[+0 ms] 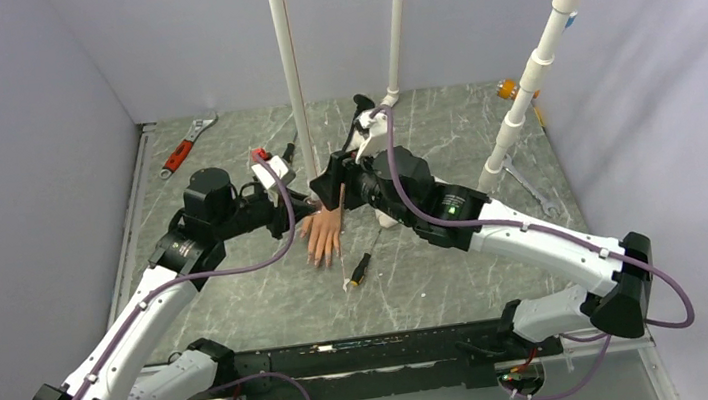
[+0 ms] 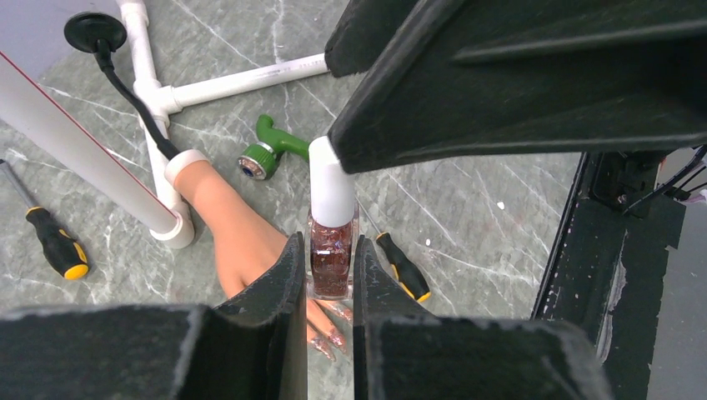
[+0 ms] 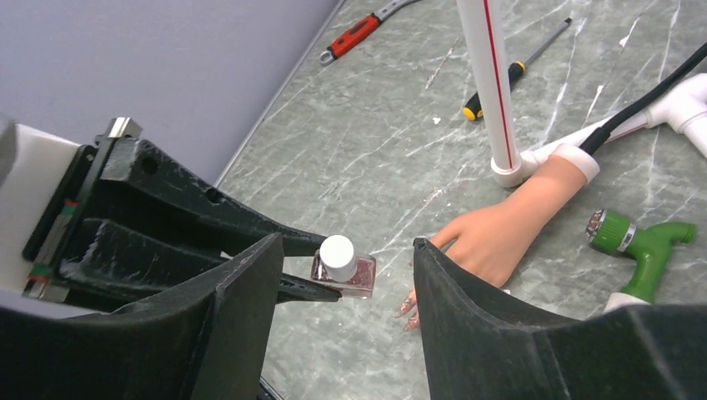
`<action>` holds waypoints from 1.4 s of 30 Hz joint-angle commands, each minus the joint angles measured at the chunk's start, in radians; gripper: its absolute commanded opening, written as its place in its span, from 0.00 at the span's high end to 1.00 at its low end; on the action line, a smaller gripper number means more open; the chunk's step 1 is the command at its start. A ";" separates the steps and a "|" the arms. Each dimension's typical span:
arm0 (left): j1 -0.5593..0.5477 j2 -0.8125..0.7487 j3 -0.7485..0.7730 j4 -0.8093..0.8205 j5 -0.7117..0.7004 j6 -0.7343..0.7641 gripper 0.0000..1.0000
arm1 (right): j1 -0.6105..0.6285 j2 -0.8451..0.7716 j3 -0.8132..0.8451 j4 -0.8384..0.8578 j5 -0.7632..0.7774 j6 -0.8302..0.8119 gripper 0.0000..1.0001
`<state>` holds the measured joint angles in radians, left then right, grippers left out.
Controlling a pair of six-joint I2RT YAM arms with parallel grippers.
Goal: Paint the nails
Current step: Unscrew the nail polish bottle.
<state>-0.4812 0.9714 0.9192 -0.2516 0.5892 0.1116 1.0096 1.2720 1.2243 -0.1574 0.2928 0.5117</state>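
Note:
A peach rubber hand (image 1: pixel 321 232) with a white cuff lies palm down on the table, fingers toward the arms. Its nails (image 2: pixel 338 337) look pinkish and glittery at the fingertips (image 3: pixel 408 304). My left gripper (image 2: pixel 327 242) is shut on a small bottle of dark red glitter polish (image 2: pixel 332 258), held upright high above the hand. The bottle's white cap (image 3: pixel 338 254) stands between the fingers of my right gripper (image 3: pixel 346 243), which is open with a gap on each side. In the left wrist view the right gripper's finger (image 2: pixel 467 100) covers the top of the cap.
A black-and-yellow screwdriver (image 1: pixel 361 268) lies just in front of the hand, another (image 2: pixel 54 242) behind the pipe. A green hose nozzle (image 3: pixel 638 242) sits by the cuff. White PVC posts (image 1: pixel 290 66) stand behind the hand. A red-handled wrench (image 1: pixel 185 147) lies at the back left.

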 commanded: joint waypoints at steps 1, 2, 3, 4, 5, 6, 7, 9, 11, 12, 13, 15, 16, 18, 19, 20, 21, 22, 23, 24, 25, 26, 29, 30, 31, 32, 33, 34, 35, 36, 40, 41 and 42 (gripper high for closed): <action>-0.001 -0.027 0.021 0.044 -0.019 -0.008 1.00 | 0.002 0.031 0.066 -0.012 0.025 0.053 0.41; -0.001 -0.028 0.020 0.045 -0.021 -0.008 1.00 | 0.002 0.037 0.069 -0.015 0.020 0.056 0.41; -0.001 -0.029 0.020 0.045 -0.022 -0.009 1.00 | 0.002 0.042 0.072 -0.015 0.016 0.057 0.42; -0.002 -0.030 0.019 0.046 -0.020 -0.008 1.00 | 0.001 0.050 0.074 -0.016 0.012 0.057 0.43; -0.001 -0.030 0.020 0.047 -0.020 -0.008 1.00 | 0.003 0.058 0.077 -0.019 0.010 0.059 0.43; -0.001 -0.030 0.020 0.045 -0.018 -0.009 1.00 | 0.003 0.065 0.079 -0.020 0.009 0.059 0.44; -0.001 -0.030 0.021 0.044 -0.018 -0.009 1.00 | 0.004 0.070 0.081 -0.019 0.005 0.059 0.44; -0.001 -0.031 0.020 0.046 -0.018 -0.008 1.00 | 0.004 0.080 0.081 -0.019 0.001 0.060 0.48; -0.001 -0.031 0.020 0.045 -0.019 -0.007 1.00 | 0.004 0.085 0.079 -0.016 -0.010 0.059 0.52; -0.001 -0.030 0.019 0.045 -0.019 -0.007 1.00 | 0.004 0.086 0.075 -0.008 -0.018 0.059 0.55; -0.002 -0.030 0.020 0.043 -0.018 -0.007 1.00 | 0.003 0.086 0.070 0.000 -0.027 0.056 0.59; -0.001 -0.030 0.022 0.042 -0.020 -0.007 1.00 | 0.003 0.082 0.058 0.014 -0.040 0.055 0.66; -0.002 -0.030 0.021 0.042 -0.020 -0.006 1.00 | 0.002 0.084 0.056 0.017 -0.045 0.054 0.70; -0.002 -0.029 0.021 0.042 -0.021 -0.007 1.00 | 0.004 0.086 0.056 0.019 -0.064 0.047 0.76; -0.002 -0.031 0.021 0.043 -0.022 -0.007 1.00 | 0.004 0.089 0.056 0.018 -0.075 0.045 0.79; -0.001 -0.030 0.021 0.043 -0.022 -0.007 1.00 | 0.002 0.090 0.056 0.018 -0.083 0.041 0.81; -0.001 -0.031 0.021 0.043 -0.022 -0.006 1.00 | 0.003 0.091 0.055 0.019 -0.092 0.038 0.82; -0.001 -0.032 0.019 0.044 -0.022 -0.007 1.00 | 0.004 0.090 0.053 0.022 -0.103 0.038 0.83; -0.001 -0.034 0.020 0.044 -0.020 -0.006 1.00 | 0.003 0.088 0.048 0.024 -0.112 0.036 0.84; -0.001 -0.036 0.020 0.044 -0.017 -0.006 1.00 | 0.002 0.085 0.043 0.028 -0.121 0.033 0.86; -0.001 -0.037 0.020 0.044 -0.014 -0.005 1.00 | 0.003 0.083 0.037 0.032 -0.129 0.028 0.88; -0.001 -0.037 0.019 0.044 -0.006 -0.002 1.00 | 0.002 0.079 0.033 0.034 -0.135 0.022 0.91; -0.001 -0.040 0.017 0.044 0.023 0.007 1.00 | 0.003 0.060 0.008 0.055 -0.182 -0.020 1.00; -0.002 -0.042 0.017 0.042 0.029 0.010 1.00 | 0.003 0.053 -0.005 0.066 -0.208 -0.041 1.00; -0.001 -0.042 0.018 0.040 0.040 0.013 1.00 | 0.003 0.045 -0.015 0.073 -0.234 -0.062 1.00; -0.002 -0.043 0.017 0.040 0.052 0.014 1.00 | 0.003 0.037 -0.026 0.078 -0.257 -0.081 1.00; -0.002 -0.043 0.017 0.042 0.067 0.015 1.00 | 0.003 0.028 -0.039 0.083 -0.276 -0.098 1.00; -0.001 -0.044 0.016 0.044 0.092 0.020 1.00 | 0.003 0.018 -0.050 0.086 -0.287 -0.114 1.00; -0.002 -0.046 0.014 0.047 0.119 0.023 1.00 | 0.003 0.008 -0.063 0.093 -0.321 -0.134 1.00; -0.001 -0.050 0.011 0.053 0.145 0.025 1.00 | 0.003 -0.004 -0.076 0.099 -0.347 -0.153 1.00; -0.002 -0.059 0.000 0.071 0.249 0.030 1.00 | 0.001 -0.054 -0.126 0.125 -0.462 -0.230 1.00; -0.001 -0.058 0.000 0.073 0.278 0.033 1.00 | 0.001 -0.066 -0.139 0.129 -0.487 -0.241 1.00; -0.001 -0.055 0.000 0.072 0.302 0.033 1.00 | -0.001 -0.079 -0.154 0.139 -0.512 -0.262 1.00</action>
<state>-0.4812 0.9352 0.9073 -0.3004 0.7353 0.1204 0.9943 1.2430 1.1152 -0.0807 -0.0067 0.3370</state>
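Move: The nail polish bottle's white cap stands upright in the left hand's grip, some 4 cm above that hand's finger point, level with it fore-and-aft and sideways. From the open right hand it lies roughly 2 cm to the left, straight across and about 3 cm below. On the table, counted from the right hand, the fake hand lies about 10 cm ahead and 3 cm left, and the black-yellow screwdriver 5 cm right with no forward offset, both nearly 30 cm below. The white cap is what the right hand sinks to, about 2.5 cm down and 2 cm left, its half-open fingers closing to pinch it while the left hand keeps the bottle still. Then both hands draw back some 3 cm together, the right turning nearly 20 degrees counter-clockwise with its grip kept and the left swinging a little clockwise against it. ##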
